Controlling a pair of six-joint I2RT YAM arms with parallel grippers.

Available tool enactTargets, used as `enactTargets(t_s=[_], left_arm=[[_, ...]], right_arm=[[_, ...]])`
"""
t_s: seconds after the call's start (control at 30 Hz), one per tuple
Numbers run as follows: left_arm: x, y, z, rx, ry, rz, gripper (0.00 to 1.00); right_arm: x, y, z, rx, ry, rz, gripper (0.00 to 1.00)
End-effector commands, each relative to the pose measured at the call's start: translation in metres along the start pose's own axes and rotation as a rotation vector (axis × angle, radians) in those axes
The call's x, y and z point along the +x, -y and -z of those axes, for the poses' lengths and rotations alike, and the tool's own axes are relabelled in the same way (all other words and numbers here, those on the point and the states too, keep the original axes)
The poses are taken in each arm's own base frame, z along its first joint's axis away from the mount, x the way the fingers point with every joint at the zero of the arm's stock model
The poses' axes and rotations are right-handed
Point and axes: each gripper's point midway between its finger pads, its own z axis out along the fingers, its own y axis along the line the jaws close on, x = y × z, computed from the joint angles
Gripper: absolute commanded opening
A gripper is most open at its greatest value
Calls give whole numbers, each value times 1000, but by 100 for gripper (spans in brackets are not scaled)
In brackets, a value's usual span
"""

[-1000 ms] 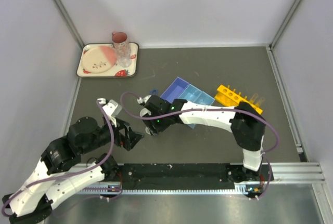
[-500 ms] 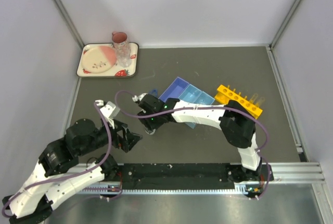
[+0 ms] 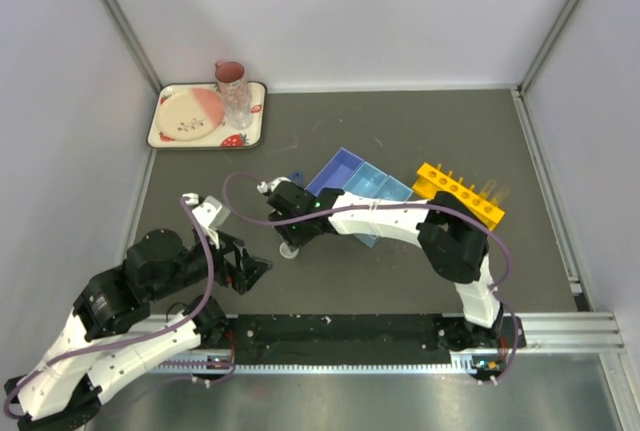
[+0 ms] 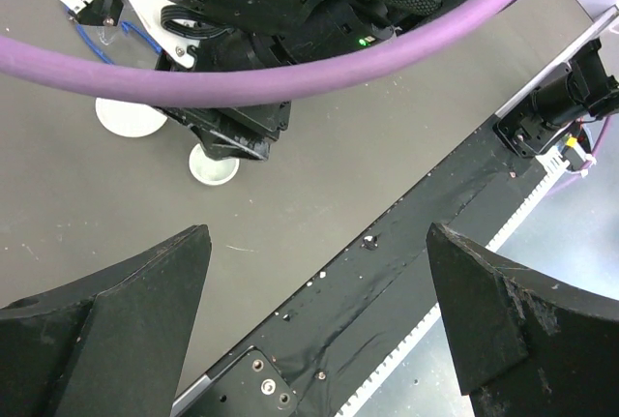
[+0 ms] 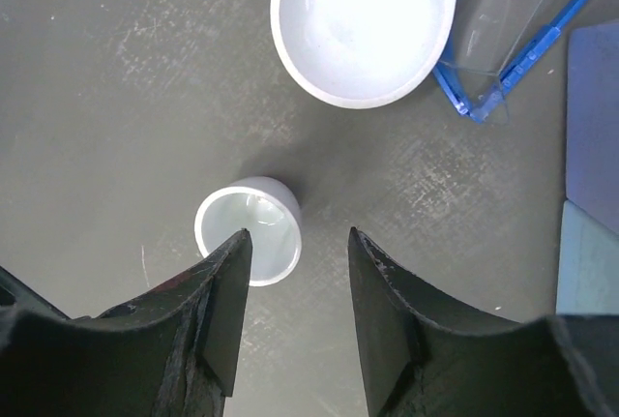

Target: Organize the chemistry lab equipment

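Note:
My right gripper [image 5: 295,243] hangs open over the dark table, pointing down. Its left finger [image 5: 218,291] overlaps the rim of a small white round dish [image 5: 249,228]; nothing is clamped. A wider white dish with a spout [image 5: 363,25] lies beyond it, beside the blue-rimmed goggles [image 5: 513,40]. In the top view the small dish [image 3: 289,250] shows just below the right gripper [image 3: 288,235]. The blue divided tray [image 3: 360,186] and the yellow holed rack [image 3: 460,194] lie to its right. My left gripper [image 3: 255,269] stands wide open near the front rail, holding nothing.
A cream strawberry tray [image 3: 207,116] with a plate, a pink mug [image 3: 230,74] and a clear tumbler [image 3: 238,106] sits at the back left. The black rail [image 3: 360,331] runs along the near edge. A purple cable [image 4: 290,78] crosses the left wrist view.
The right arm has shifted a little to the left and its jaws have narrowed. The small dish now shows below the gripper in the top view. The left arm has hardly moved.

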Motion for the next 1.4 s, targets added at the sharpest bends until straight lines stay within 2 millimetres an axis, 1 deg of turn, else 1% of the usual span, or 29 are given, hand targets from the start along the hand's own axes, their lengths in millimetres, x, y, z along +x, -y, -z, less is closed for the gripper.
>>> enactTargets(t_s=[0.0, 0.23, 0.33, 0.37, 0.47, 0.57, 0.6, 0.67, 0.7, 0.73, 0.8, 0.83, 0.87, 0.9, 0.93, 0.97, 1.03, 1.07, 1.1, 1.13, 1.17, 1.2, 1.23, 1.27, 1.3, 1.33, 1.37], left_arm=[[-16, 3, 8, 10, 62, -11, 99], [-16, 2, 8, 2, 59, -12, 99], [-15, 2, 9, 4, 60, -13, 99], [-15, 2, 8, 2, 59, -13, 99], [-15, 1, 8, -2, 57, -12, 99], [-13, 1, 7, -1, 50, -13, 99], [-13, 1, 6, 1, 50, -13, 99], [-14, 2, 6, 3, 52, -13, 99], [-14, 2, 5, 3, 51, -13, 99], [-14, 1, 5, 1, 51, -13, 99], [-15, 2, 5, 5, 53, -13, 99], [-15, 3, 4, 7, 54, -13, 99], [-16, 3, 4, 8, 57, -13, 99], [-16, 3, 3, 11, 56, -13, 99], [-16, 4, 3, 15, 57, -13, 99], [-16, 4, 3, 15, 54, -13, 99], [-16, 5, 2, 16, 52, -13, 99], [-16, 5, 2, 18, 51, -13, 99], [-16, 5, 2, 18, 53, -13, 99], [-16, 5, 2, 18, 51, -14, 99], [-17, 6, 2, 20, 54, -14, 99], [-17, 6, 2, 22, 53, -15, 99], [-17, 6, 2, 23, 53, -17, 99], [-18, 6, 2, 22, 55, -16, 99], [-18, 6, 1, 23, 53, -18, 99], [-18, 7, 1, 24, 51, -20, 99], [-18, 7, 0, 24, 51, -20, 99]], right_arm=[[-1, 6, -12, 18, 7, -7, 43], [7, 3, -23, 4, -21, -10, 34], [10, 2, -27, -1, -32, -12, 24], [10, 2, -28, -1, -32, -12, 14], [8, 4, -26, 6, -27, -12, 0], [2, 4, -16, 6, -10, -10, 0], [-4, 4, -7, 4, 8, -10, 0], [-8, 2, 7, 0, 19, -7, 0], [-16, 2, 22, -5, 44, -5, 0], [-22, 3, 33, -3, 63, -6, 0], [-29, 9, 54, 25, 88, 4, 0], [-42, 11, 78, 25, 139, -1, 0], [-41, 18, 89, 52, 134, 3, 0], [-45, 23, 101, 60, 150, 0, 0], [-53, 26, 120, 63, 179, -4, 0], [-55, 35, 130, 88, 189, -12, 0], [-54, 59, 145, 135, 184, -28, 0], [-56, 70, 159, 154, 211, -47, 0], [-49, 81, 160, 168, 198, -64, 0], [-51, 103, 165, 192, 207, -111, 0], [-50, 112, 174, 192, 221, -134, 0], [-44, 125, 173, 210, 212, -157, 0], [-43, 143, 174, 237, 212, -195, 0], [-42, 150, 174, 238, 210, -211, 0], [-36, 157, 171, 247, 198, -218, 0], [-37, 163, 169, 253, 206, -228, 0], [-35, 173, 165, 265, 199, -248, 0]])
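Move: The small white cup is almost under the right hand, its middle about 1 cm back and 1 cm left, some 4 cm below; its forward-right wall lies between the open fingertips. The larger white dish sits about 6 cm ahead of the hand and 2 cm left, the blue goggles some 10 cm straight ahead, the blue box's middle about 10 cm ahead and 14 cm right. From the left hand, the cup is roughly 10 cm ahead, 3 cm right and 24 cm below. Down first, about 3 cm, the right hand slips one finger inside the small cup and one outside, and closes to pinch its forward-right wall. It then lifts the cup almost straight up and, still rising, swings right and forward to end some 15 cm further right, 8 cm forward, high over the blue box, the wrist turning roughly 20 degrees clockwise and tipping up slightly. ##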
